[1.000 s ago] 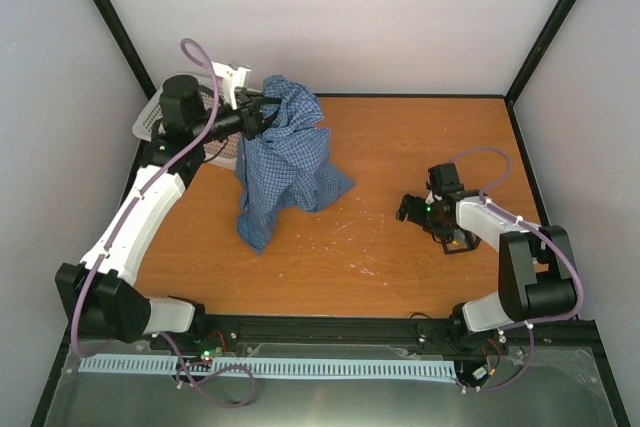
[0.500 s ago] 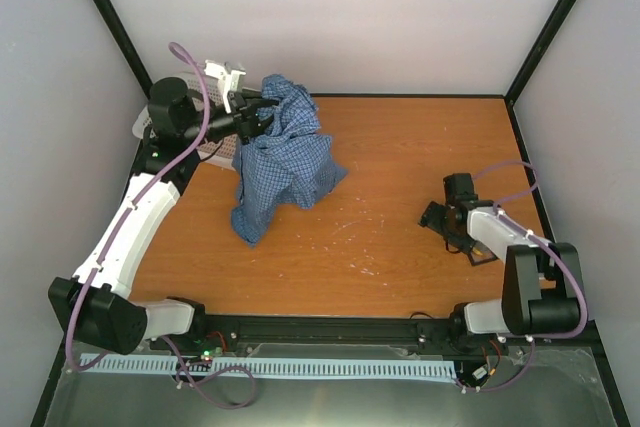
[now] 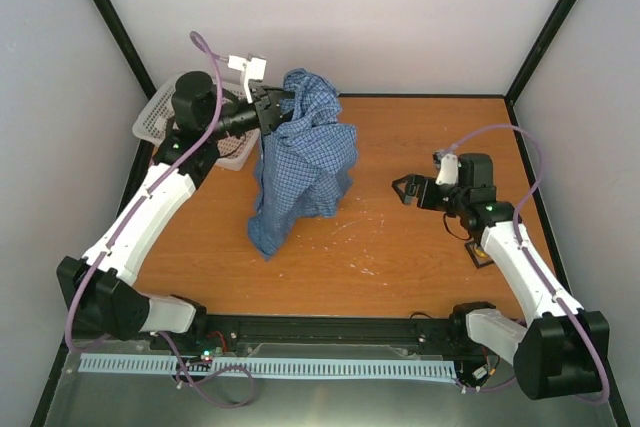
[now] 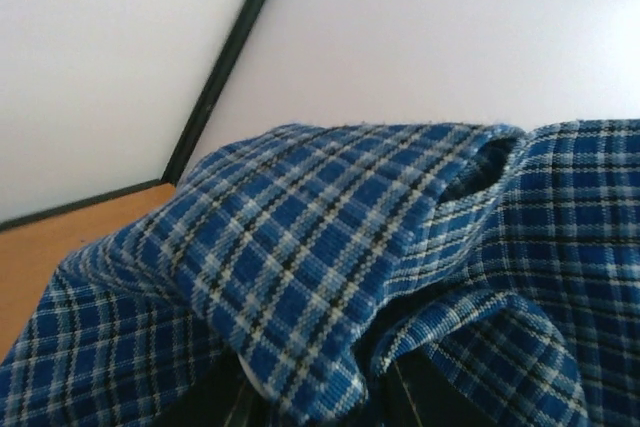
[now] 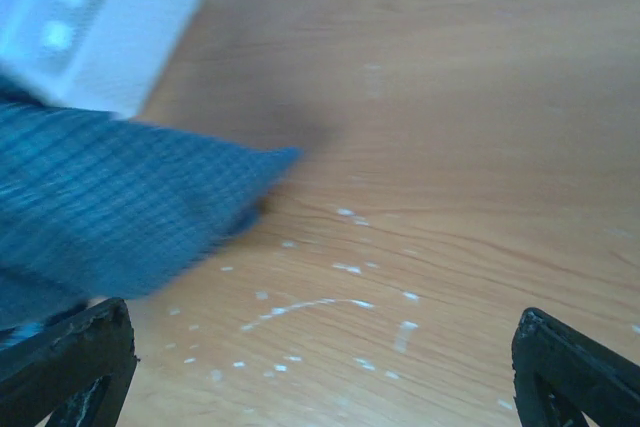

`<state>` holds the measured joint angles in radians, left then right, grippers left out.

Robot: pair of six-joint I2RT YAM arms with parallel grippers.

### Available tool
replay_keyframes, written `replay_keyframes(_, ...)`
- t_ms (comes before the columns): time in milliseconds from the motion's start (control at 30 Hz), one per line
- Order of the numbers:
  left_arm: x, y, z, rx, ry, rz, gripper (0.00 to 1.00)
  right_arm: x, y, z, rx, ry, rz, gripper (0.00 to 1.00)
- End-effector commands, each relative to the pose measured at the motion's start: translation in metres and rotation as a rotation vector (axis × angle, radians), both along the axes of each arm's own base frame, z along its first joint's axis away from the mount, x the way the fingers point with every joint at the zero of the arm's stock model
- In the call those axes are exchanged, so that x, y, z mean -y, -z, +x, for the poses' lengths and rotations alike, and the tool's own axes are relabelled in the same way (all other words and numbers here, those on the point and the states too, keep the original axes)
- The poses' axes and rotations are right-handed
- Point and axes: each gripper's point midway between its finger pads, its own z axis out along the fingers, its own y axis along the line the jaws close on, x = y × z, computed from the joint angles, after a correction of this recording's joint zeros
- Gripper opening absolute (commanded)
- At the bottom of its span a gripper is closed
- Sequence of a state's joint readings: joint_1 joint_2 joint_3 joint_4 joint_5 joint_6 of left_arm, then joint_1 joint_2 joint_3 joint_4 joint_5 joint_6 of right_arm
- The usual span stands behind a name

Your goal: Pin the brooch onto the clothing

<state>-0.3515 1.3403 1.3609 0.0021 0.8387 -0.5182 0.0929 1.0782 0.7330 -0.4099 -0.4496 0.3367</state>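
The clothing (image 3: 300, 162), a blue checked shirt, hangs bunched over the table's back left, and its lower end touches the wood. My left gripper (image 3: 272, 107) is shut on its top, holding it up. In the left wrist view the clothing (image 4: 330, 247) fills the lower part of the frame and covers the fingers. My right gripper (image 3: 408, 190) stands open right of the shirt and apart from it, with nothing between its jaws. In the right wrist view my right gripper (image 5: 320, 372) hovers over bare wood, with the blurred clothing (image 5: 110, 207) at the left. The brooch is out of view.
A white perforated basket (image 3: 158, 117) sits at the back left corner, also seen as the basket (image 5: 90, 17) in the right wrist view. A small black square box (image 3: 481, 253) lies at the right, partly under the right arm. Grey walls and black frame posts enclose the table (image 3: 400, 267).
The left arm has swung the shirt to the right and lifted it. The right arm has left the black box and moved up and slightly back, jaws still open.
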Motion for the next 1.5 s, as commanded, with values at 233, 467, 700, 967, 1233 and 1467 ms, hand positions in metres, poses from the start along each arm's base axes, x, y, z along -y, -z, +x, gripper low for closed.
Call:
replay_keyframes(233, -0.005, -0.038, 0.042, -0.171, -0.263, -0.108, 0.01, -0.079, -0.026, -0.021, 0.111, -0.278, 0.103, 1.00)
replay_keyframes(467, -0.022, -0.103, 0.007, -0.010, -0.218, -0.358, 0.01, -0.108, -0.043, -0.042, 0.145, -0.425, 0.227, 1.00)
replay_keyframes(700, -0.014, -0.146, -0.010, 0.029, -0.056, -0.469, 0.01, -0.179, -0.058, -0.054, 0.270, -0.496, 0.266, 1.00)
replay_keyframes(967, -0.019, -0.178, -0.025, 0.113, -0.032, -0.506, 0.01, -0.256, -0.079, -0.046, 0.363, -0.570, 0.356, 0.99)
replay_keyframes(1233, -0.029, -0.172, -0.035, 0.188, -0.093, -0.460, 0.07, -0.286, -0.123, -0.056, 0.445, -0.665, 0.498, 0.66)
replay_keyframes(1467, -0.039, -0.168, -0.044, 0.224, -0.150, -0.427, 0.09, -0.248, -0.164, -0.024, 0.573, -0.513, 0.460, 0.21)
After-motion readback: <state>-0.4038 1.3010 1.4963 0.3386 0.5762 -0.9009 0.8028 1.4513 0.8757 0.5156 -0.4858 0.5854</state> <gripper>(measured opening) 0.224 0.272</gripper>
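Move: The blue checked shirt already hangs from the left hand, its middle some 15 cm below that grip and about 4 cm to the right, level fore and aft. From the right hand, empty and wide open, the shirt's middle is about 20 cm to the left, roughly 2 cm farther out and 12 cm higher. The brooch box lies about 13 cm back and 14 cm to the right of the right hand, some 15 cm below. Leftward nearly 30 cm, with a pause early on, the right hand sweeps to the shirt's lower part, drawing back slightly, turning counter-clockwise and levelling its fingers; it then rises as they close on the fabric. The left hand keeps its grip, dips briefly forward, then lifts about 15 cm, tipping its fingers upward some 25 degrees. ##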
